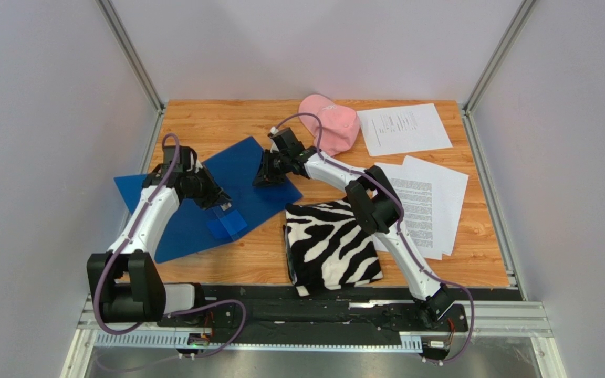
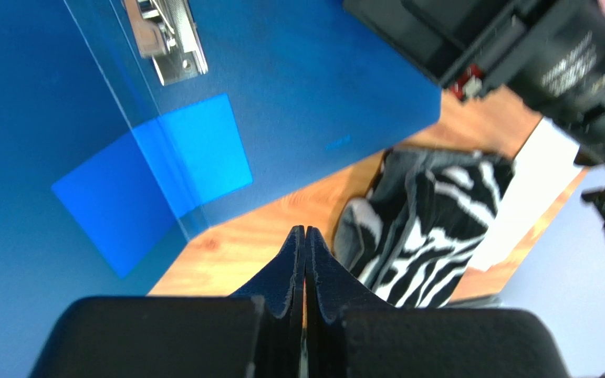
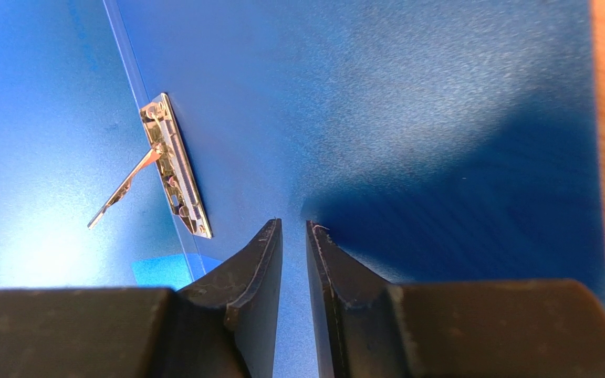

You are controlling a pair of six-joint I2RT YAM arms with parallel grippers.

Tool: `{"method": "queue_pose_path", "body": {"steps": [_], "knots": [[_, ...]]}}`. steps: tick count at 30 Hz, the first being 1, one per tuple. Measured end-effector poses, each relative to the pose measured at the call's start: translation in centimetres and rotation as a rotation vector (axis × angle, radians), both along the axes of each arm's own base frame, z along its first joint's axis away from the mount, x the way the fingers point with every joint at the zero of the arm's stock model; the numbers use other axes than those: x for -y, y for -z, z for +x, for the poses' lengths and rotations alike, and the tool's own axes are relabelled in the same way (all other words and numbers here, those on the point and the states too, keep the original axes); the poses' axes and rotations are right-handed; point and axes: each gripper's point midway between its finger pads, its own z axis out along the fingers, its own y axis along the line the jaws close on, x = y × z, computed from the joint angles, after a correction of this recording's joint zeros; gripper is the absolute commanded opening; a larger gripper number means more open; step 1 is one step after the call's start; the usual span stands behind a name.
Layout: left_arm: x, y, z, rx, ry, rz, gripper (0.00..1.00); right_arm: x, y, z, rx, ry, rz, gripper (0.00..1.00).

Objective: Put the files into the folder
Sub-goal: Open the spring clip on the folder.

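Note:
The blue folder point(image 1: 242, 169) lies open on the left half of the table, its metal clip point(image 3: 173, 169) showing beside the spine with its lever raised. My left gripper point(image 1: 223, 206) is shut and empty, hanging above the folder; its tips point(image 2: 306, 230) are pressed together. My right gripper point(image 1: 265, 179) hovers over the folder's right flap point(image 3: 408, 102), its jaws point(image 3: 291, 224) open by a narrow gap with nothing between them. The files lie at the right: one sheet point(image 1: 405, 128) at the back and overlapping sheets point(image 1: 424, 201) nearer.
A zebra-striped folded cloth point(image 1: 333, 244) lies at the front centre, between the folder and the sheets, and shows in the left wrist view point(image 2: 432, 213). A pink cap point(image 1: 331, 122) sits at the back centre. A lighter blue patch point(image 2: 156, 177) marks the folder's spine.

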Motion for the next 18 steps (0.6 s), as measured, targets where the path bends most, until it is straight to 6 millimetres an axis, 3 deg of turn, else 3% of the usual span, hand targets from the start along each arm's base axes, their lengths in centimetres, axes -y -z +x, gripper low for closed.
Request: {"method": "queue_pose_path", "body": {"steps": [7,11,18], "knots": [[-1.0,3.4,3.7,-0.011,-0.175,-0.005,0.00,0.2,0.0,0.2,-0.011,0.010,0.003,0.26],[-2.1,6.0,4.3,-0.078,-0.236,0.039,0.00,0.3,0.0,0.2,-0.017,0.012,0.005,0.26],[-4.3,7.7,4.7,-0.120,-0.311,0.068,0.00,0.5,0.0,0.1,-0.028,0.015,0.009,0.26]]}}
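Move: The spring clip on the open folder lies about 6 cm ahead of the left hand, 3 cm to its left and some 11 cm below. The light-blue pocket is about 9 cm nearer the base than the clip; the zebra cloth is roughly 25 cm to the hand's right and 12 cm back. From the right hand, low at the folder, the clip is about 9 cm left and 4 cm back. Fingers shut, the left hand sinks about 8 cm, also forward and left, turning counter-clockwise, towards the clip's lever. ##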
